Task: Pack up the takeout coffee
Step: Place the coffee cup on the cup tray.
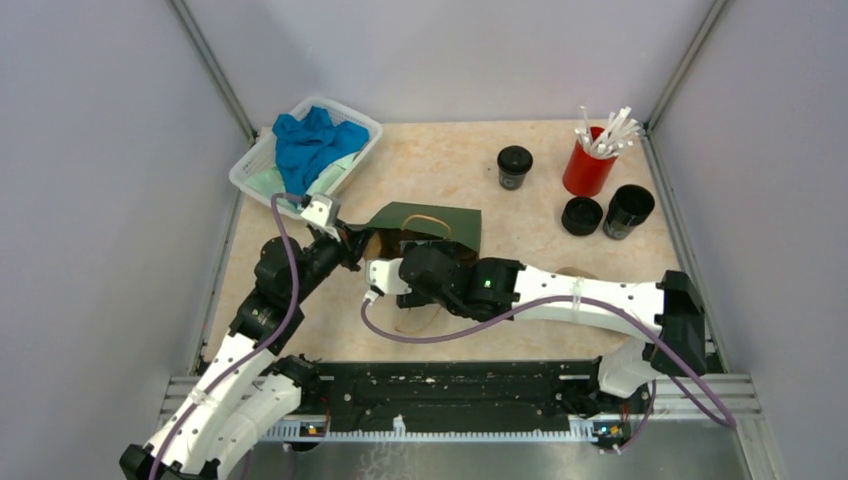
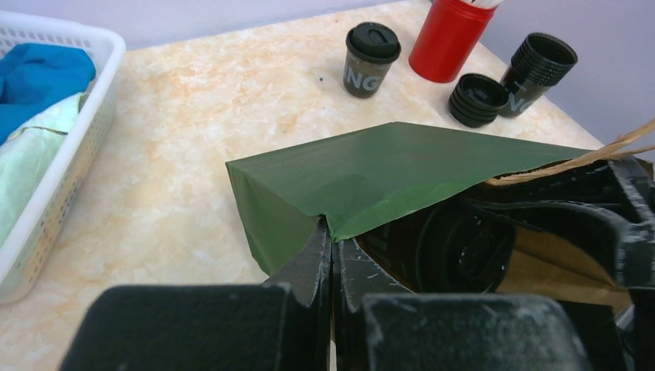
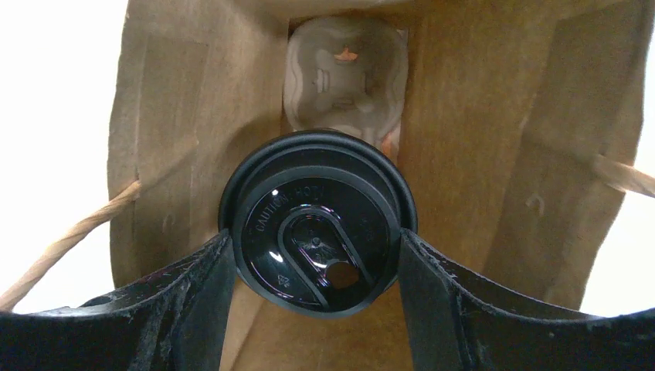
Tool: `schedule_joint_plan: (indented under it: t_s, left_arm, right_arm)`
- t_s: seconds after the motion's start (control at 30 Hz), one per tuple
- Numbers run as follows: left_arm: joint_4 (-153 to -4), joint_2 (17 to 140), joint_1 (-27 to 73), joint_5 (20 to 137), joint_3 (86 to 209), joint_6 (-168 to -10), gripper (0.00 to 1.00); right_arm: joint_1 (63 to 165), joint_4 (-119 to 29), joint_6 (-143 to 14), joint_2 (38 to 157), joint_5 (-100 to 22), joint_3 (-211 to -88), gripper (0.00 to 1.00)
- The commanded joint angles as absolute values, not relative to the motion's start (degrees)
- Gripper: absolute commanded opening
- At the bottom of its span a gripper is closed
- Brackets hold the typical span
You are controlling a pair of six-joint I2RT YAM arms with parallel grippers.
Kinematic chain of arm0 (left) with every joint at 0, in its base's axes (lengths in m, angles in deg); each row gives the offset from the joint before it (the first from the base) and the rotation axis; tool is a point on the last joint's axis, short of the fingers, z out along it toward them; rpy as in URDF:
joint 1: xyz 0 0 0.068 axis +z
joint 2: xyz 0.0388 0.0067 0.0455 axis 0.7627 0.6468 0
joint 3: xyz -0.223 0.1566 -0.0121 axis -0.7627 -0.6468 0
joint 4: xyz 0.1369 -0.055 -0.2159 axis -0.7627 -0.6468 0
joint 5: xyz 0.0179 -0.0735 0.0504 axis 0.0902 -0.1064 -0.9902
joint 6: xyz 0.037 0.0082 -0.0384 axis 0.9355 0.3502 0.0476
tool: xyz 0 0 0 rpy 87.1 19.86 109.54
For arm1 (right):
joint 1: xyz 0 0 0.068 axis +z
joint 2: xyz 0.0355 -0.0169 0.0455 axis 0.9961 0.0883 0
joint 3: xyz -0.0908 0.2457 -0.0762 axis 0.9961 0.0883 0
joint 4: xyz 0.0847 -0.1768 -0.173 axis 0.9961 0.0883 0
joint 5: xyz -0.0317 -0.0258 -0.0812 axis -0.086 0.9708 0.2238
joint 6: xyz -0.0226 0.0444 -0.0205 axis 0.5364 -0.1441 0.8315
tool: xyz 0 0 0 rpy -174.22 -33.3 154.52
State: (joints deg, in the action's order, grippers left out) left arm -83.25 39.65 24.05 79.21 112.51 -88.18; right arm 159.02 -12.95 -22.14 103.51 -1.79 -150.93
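Observation:
A green paper bag (image 1: 432, 220) lies on its side with its mouth toward the arms. My left gripper (image 2: 332, 232) is shut on the bag's (image 2: 371, 170) rim and holds the mouth up. My right gripper (image 3: 317, 255) reaches inside the brown interior (image 3: 479, 139), shut on a takeout coffee cup (image 3: 317, 220), one finger (image 3: 205, 286) on each side of its black lid. A tan pulp carrier (image 3: 345, 73) sits deeper in the bag, past the cup. The same cup (image 2: 463, 247) shows through the mouth in the left wrist view. Another lidded cup (image 1: 514, 166) stands at the back of the table.
A red cup of white sticks (image 1: 588, 165) stands at the back right. Next to it are a stack of black lids (image 1: 582, 215) and a stack of lidless black cups (image 1: 627, 210). A white basket (image 1: 250, 170) with blue cloth sits at the back left.

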Motion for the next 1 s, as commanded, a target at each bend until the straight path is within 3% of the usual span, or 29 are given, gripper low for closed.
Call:
schedule_joint_plan:
  t_s: [0.0,0.57,0.97]
  left_arm:
    - [-83.0,37.7,23.9,82.0,114.1,-87.3,0.00]
    - [-85.5,35.4,23.9,88.1,113.2,-81.9,0.00]
    - [-93.4,34.0,23.9,79.1,115.3,-81.7,0.00]
  right_arm:
    - [157.6,-17.0,-21.2,103.7,-2.7,-150.3,0.17]
    - [151.3,-20.0,-13.1,100.6,-11.7,-142.1,0.16]
    - [148.9,-23.8,-12.3,104.2,-12.8,-141.3,0.14]
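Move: The coffee cup is already in the right fingers, inside the mouth of the paper bag. From them the cup tray on the bag's floor lies about 13 cm down, 6 cm ahead and 4 cm left. The lidded cup on the table stands some 20 cm ahead and 16 cm right of that hand, the black lid stack 8 cm ahead and 31 cm right. The left hand pinches the bag's left rim corner; from there the tray is roughly 13 cm right, 2 cm ahead and 18 cm below. The coffee cup is lowered deeper into the paper bag towards the cup tray, about 6 cm down and a few centimetres forward and right, while the right fingers keep their grip and the wrist turns only slightly. Meanwhile the left hand keeps pinching the bag's rim, first drawing it back nearly 3 cm and then letting it down about 2 cm. ##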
